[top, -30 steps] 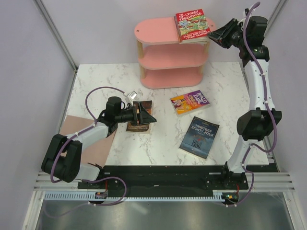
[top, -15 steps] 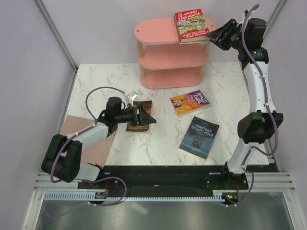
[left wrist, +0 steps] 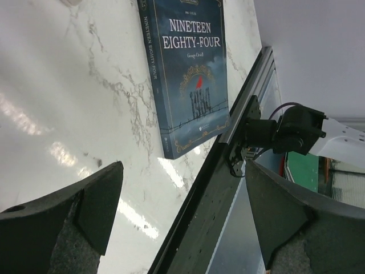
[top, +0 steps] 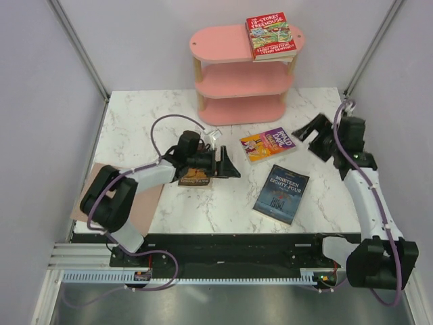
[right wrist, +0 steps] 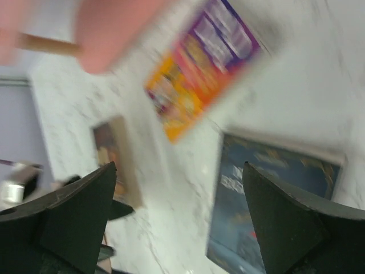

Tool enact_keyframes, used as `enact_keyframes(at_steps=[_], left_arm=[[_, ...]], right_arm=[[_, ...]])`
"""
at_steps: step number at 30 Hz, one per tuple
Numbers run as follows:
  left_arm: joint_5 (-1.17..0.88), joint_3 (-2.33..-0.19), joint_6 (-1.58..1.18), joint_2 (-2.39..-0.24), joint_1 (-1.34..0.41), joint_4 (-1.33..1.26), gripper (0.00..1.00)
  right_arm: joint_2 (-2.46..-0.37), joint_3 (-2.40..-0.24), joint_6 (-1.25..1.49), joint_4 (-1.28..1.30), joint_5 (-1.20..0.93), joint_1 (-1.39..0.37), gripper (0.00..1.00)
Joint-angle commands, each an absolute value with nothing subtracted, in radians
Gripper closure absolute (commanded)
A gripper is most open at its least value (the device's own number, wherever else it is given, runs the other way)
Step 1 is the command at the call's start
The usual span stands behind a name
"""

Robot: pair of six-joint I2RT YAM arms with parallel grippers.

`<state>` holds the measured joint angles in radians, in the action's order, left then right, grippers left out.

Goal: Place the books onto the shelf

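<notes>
The pink shelf point(top: 240, 68) stands at the back, and a red Treehouse book point(top: 272, 35) lies on its top board. On the table lie a purple-yellow Roald Dahl book point(top: 268, 144), a dark blue Nineteen Eighty-Four point(top: 281, 193) and a dark brown book point(top: 195, 179). My left gripper point(top: 226, 164) hangs open over the brown book's right edge, pointing at the blue book point(left wrist: 185, 68). My right gripper point(top: 312, 135) is open just right of the Roald Dahl book point(right wrist: 199, 74). The right wrist view is blurred. Nothing sits between either pair of fingers.
A plain tan-pink sheet point(top: 150, 198) lies at the table's left edge under the left arm. The black front rail point(left wrist: 217, 194) runs close to the blue book. Grey walls close in both sides.
The right arm has swung down from the shelf top to the table beside the Roald Dahl book, and its jaws have opened. The left gripper has shifted right across the brown book.
</notes>
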<state>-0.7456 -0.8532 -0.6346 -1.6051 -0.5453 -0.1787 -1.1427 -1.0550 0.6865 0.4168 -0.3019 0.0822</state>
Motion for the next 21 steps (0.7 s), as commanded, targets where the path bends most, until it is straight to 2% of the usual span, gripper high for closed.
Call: enact_keyframes(at_steps=[1, 4, 10, 15, 21], left_arm=[[-0.764, -0.978, -0.646, -1.748, -0.624, -0.183, 0.07], [-0.785, -1.031, -0.693, -1.844, -0.656, -0.210, 0.07], [-0.834, -1.120, -0.791, -2.009, -0.698, -0.262, 0.08], [-0.856, -1.160, -0.836, -2.068, -0.739, -0.275, 0.08], [-0.851, -1.195, -0.848, -2.089, -0.768, -0.272, 0.09]], right_arm=[[-1.115, -0.621, 0.801, 0.390, -0.327, 0.087, 0.02], [-1.062, -0.473, 0.844, 0.364, -0.341, 0.084, 0.02], [-1.043, -0.371, 0.877, 0.351, -0.337, 0.081, 0.02], [-1.008, -0.396, 0.853, 0.408, -0.301, 0.081, 0.02], [-0.847, -0.445, 0.824, 0.642, -0.126, 0.081, 0.02]])
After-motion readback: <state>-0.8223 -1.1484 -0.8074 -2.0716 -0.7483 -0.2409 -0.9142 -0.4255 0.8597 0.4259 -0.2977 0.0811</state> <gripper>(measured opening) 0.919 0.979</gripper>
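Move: The Nineteen Eighty-Four book lies flat about 19 cm to the left hand's right, 8 cm back and 10 cm below. From the right hand it is roughly 13 cm back, 10 cm left and 22 cm below. The Roald Dahl book is some 18 cm farther out than that book and 5 cm to its left. The brown book lies about 12 cm to the left hand's left and 3 cm ahead. Down about 19 cm and back about 12, the right hand swoops to the right-hand side of Nineteen Eighty-Four, tipping its fingers some 25 degrees further down, then all but waits low there. The left hand goes right about 10 cm while sinking 7, stopping just short of the book's left edge. Both grippers stay wide open. ##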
